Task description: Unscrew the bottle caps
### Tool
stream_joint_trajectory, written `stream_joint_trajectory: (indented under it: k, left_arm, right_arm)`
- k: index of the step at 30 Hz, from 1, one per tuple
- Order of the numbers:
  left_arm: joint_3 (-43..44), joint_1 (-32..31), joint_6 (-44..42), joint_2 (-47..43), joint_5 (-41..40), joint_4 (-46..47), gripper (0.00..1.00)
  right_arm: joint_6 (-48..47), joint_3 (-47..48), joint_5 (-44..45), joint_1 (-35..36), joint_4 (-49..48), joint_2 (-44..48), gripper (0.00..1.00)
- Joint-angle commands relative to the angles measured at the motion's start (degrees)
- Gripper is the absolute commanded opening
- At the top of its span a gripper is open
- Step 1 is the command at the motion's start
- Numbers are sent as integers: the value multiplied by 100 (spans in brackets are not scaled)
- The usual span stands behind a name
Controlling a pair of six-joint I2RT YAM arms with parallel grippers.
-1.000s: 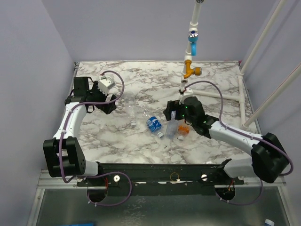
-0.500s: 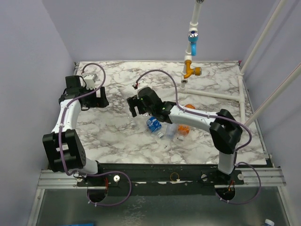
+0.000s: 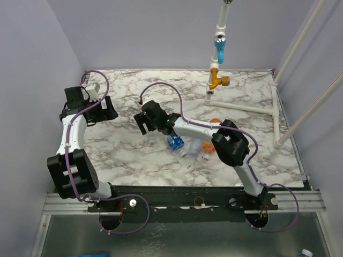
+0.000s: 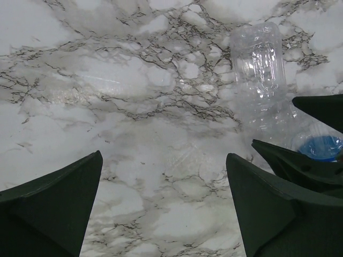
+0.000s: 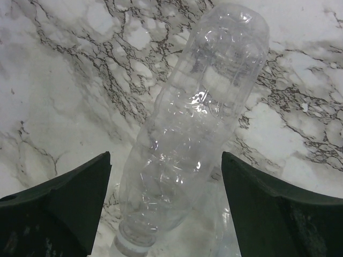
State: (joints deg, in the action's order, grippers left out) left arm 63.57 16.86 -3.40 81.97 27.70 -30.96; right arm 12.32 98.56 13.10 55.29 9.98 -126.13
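A clear unlabelled bottle (image 5: pixel 193 134) lies on the marble, its white cap (image 5: pixel 130 247) toward the wrist camera. My right gripper (image 5: pixel 166 187) is open, a finger on each side of the bottle with a gap on both sides. From above, the right gripper (image 3: pixel 143 123) covers that bottle; only its cap (image 3: pixel 153 142) shows. The blue-labelled bottle (image 3: pixel 175 141), a slim bottle (image 3: pixel 195 145) and an orange one (image 3: pixel 209 148) lie just right of it. My left gripper (image 3: pixel 107 111) is open over bare marble (image 4: pixel 161 160), left of the clear bottle (image 4: pixel 257 69).
A white pipe with blue and orange fittings (image 3: pixel 217 80) stands at the back. White tubes (image 3: pixel 252 108) run along the right side. The right gripper's dark fingers (image 4: pixel 316 107) reach into the left wrist view at the right edge.
My right arm has swung left from the bottle cluster to over the clear bottle, and its jaws have narrowed a little. My left arm has drawn back to the left.
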Motion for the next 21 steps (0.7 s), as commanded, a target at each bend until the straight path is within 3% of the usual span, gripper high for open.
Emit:
stream_joint_trajectory:
  k: [1,9,16,21]
  left_arm:
    - [129,32,107,-164,331,-5,99]
    - [211,29,24,-360,728,-1,99]
    - [261,29,-728,-637,1583,-6,99]
    - [212,32,-1855,-1041,2237,-23,99]
  right_arm:
    - [-72,215,131,44,236,-403,87]
    - [-13,76,97,44,98,-657,86]
    - [-44,-322,-19,44,-140,-297,56]
    - [-185,-687,-342,35,-329,461,54]
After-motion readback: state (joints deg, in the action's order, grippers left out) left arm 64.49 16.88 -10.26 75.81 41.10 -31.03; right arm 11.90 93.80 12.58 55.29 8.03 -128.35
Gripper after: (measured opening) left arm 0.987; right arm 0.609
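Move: The clear bottle lies right under the open right hand, its middle about 6 cm ahead, 1 cm left and some 6 cm below, with the neck end pointing back towards the robot. The blue-label bottle is roughly 10 cm to the right, level fore and aft; the thin water bottle stands out some 20 cm right, also level. From the left hand the clear bottle is about 17 cm right, 6 cm ahead and 13 cm down. The clear bottle's neck-side half is straddled by the right hand's fingers as that hand drops about 5 cm nearly straight down; they then close partway and pinch it from both sides, and the hand starts to ease back and right. Meanwhile the empty left hand, still open, rises some 5 cm, shifting right and turning clockwise. ##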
